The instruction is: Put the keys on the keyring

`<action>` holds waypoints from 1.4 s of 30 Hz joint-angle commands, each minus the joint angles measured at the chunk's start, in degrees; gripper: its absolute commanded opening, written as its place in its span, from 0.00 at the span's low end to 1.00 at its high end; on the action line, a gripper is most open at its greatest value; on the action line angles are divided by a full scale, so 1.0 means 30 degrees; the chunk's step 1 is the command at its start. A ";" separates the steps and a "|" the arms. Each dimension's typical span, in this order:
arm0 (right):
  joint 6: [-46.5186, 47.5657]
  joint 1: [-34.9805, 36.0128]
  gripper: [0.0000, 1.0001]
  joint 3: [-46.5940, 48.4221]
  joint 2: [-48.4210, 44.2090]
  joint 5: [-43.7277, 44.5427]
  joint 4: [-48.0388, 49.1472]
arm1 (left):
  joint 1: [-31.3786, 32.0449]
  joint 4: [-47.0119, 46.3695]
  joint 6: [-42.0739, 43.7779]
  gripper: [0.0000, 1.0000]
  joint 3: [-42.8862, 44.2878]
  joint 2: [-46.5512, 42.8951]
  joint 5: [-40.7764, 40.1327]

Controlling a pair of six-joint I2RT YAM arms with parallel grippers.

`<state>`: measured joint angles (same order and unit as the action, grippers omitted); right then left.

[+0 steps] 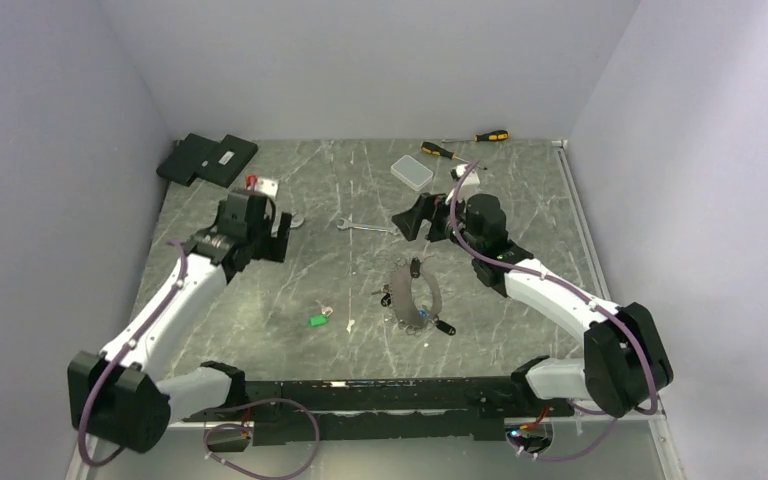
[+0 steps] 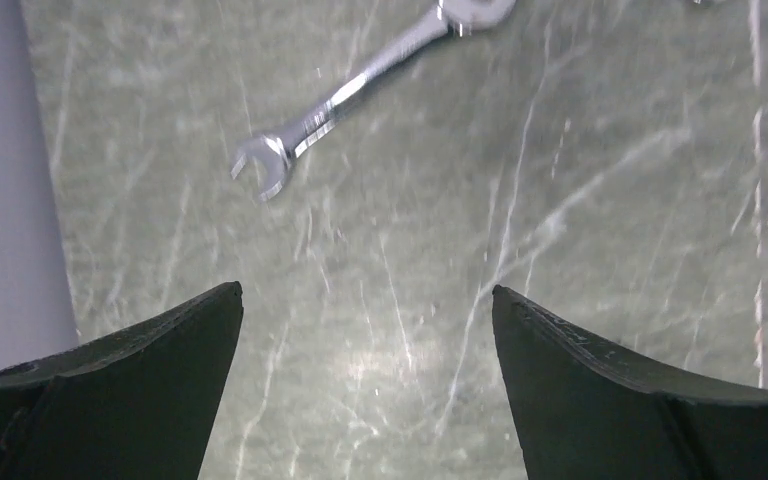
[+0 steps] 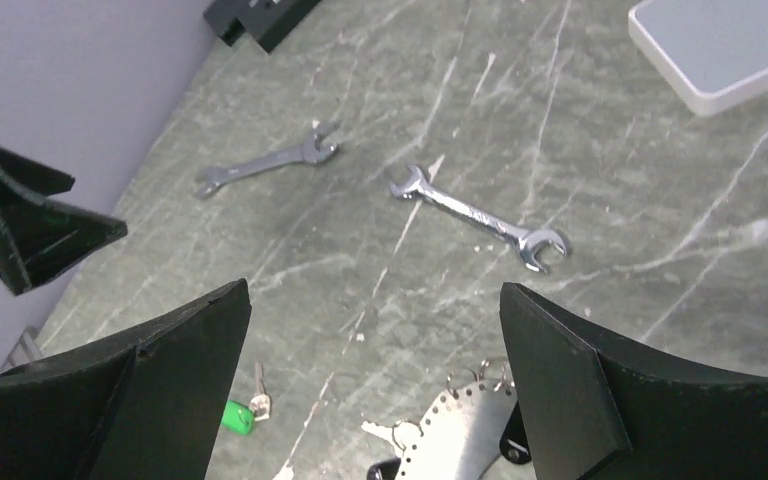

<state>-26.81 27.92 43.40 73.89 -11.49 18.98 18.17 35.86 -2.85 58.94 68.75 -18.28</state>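
The keyring (image 1: 415, 293) is a pale grey band looped on the table's middle, with small dark keys (image 1: 384, 295) at its left side and a blue tag (image 1: 422, 318) by its near end. In the right wrist view its perforated band (image 3: 455, 430) lies low between my fingers with a silver key (image 3: 385, 432) hooked on. A loose green-tagged key (image 1: 318, 319) (image 3: 245, 412) lies left of it. My right gripper (image 1: 412, 220) (image 3: 375, 290) hovers open beyond the ring. My left gripper (image 1: 282, 232) (image 2: 367, 300) is open over bare table, far left.
Two silver spanners (image 1: 365, 227) (image 1: 295, 222) lie between the arms; one spanner (image 2: 360, 85) shows ahead of my left fingers. A clear box (image 1: 412, 172), two screwdrivers (image 1: 438, 151) (image 1: 490, 136) and black flat cases (image 1: 208, 158) sit along the back. Walls enclose three sides.
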 commanded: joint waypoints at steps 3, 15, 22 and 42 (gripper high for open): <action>0.0806 0.0161 1.00 0.0315 -0.0453 0.0911 -0.3023 | -0.0052 -0.3030 -0.0717 0.99 -0.3524 -0.4186 0.2234; 0.3319 0.1883 1.00 0.1205 -0.0186 0.1233 -0.7063 | -0.0008 -0.2041 -0.1102 0.88 -0.2417 -0.3684 0.3542; 0.3507 0.4220 1.00 0.2421 0.1558 0.2159 -0.7744 | 0.0299 -0.1935 -0.0984 0.82 -0.2321 -0.3698 0.3491; 0.3984 0.6659 0.73 0.3490 0.4197 0.3224 -1.0742 | 0.0299 -0.1796 -0.0866 0.72 -0.2287 -0.3698 0.3197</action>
<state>-15.14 47.64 50.74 84.49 -4.19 -12.60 18.90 31.20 -5.19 49.98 58.24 -8.80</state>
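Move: From my right hand, the keyring (the curved metal plate with rings and black-tagged keys) lies about 10 cm back and 2 cm to the right, some 20 cm below. On the table beside it, the loose keys with the green tag are roughly 14 cm back and 19 cm left of that hand, and the middle wrench is about 5 cm ahead and 9 cm left. From my left hand the keyring is some 30 cm right, 7 cm back and 17 cm below. I swing my right hand down about 13 cm and back about 11 cm towards the left edge of the keyring, easing left by 5 cm from midway, while the wrist turns some 40 degrees so the fingers slope steeply down; they narrow a little late on, touching nothing. Early on, my left hand draws back and right about 3 cm each, rolls slightly, then stays there, partly closing its empty fingers. ##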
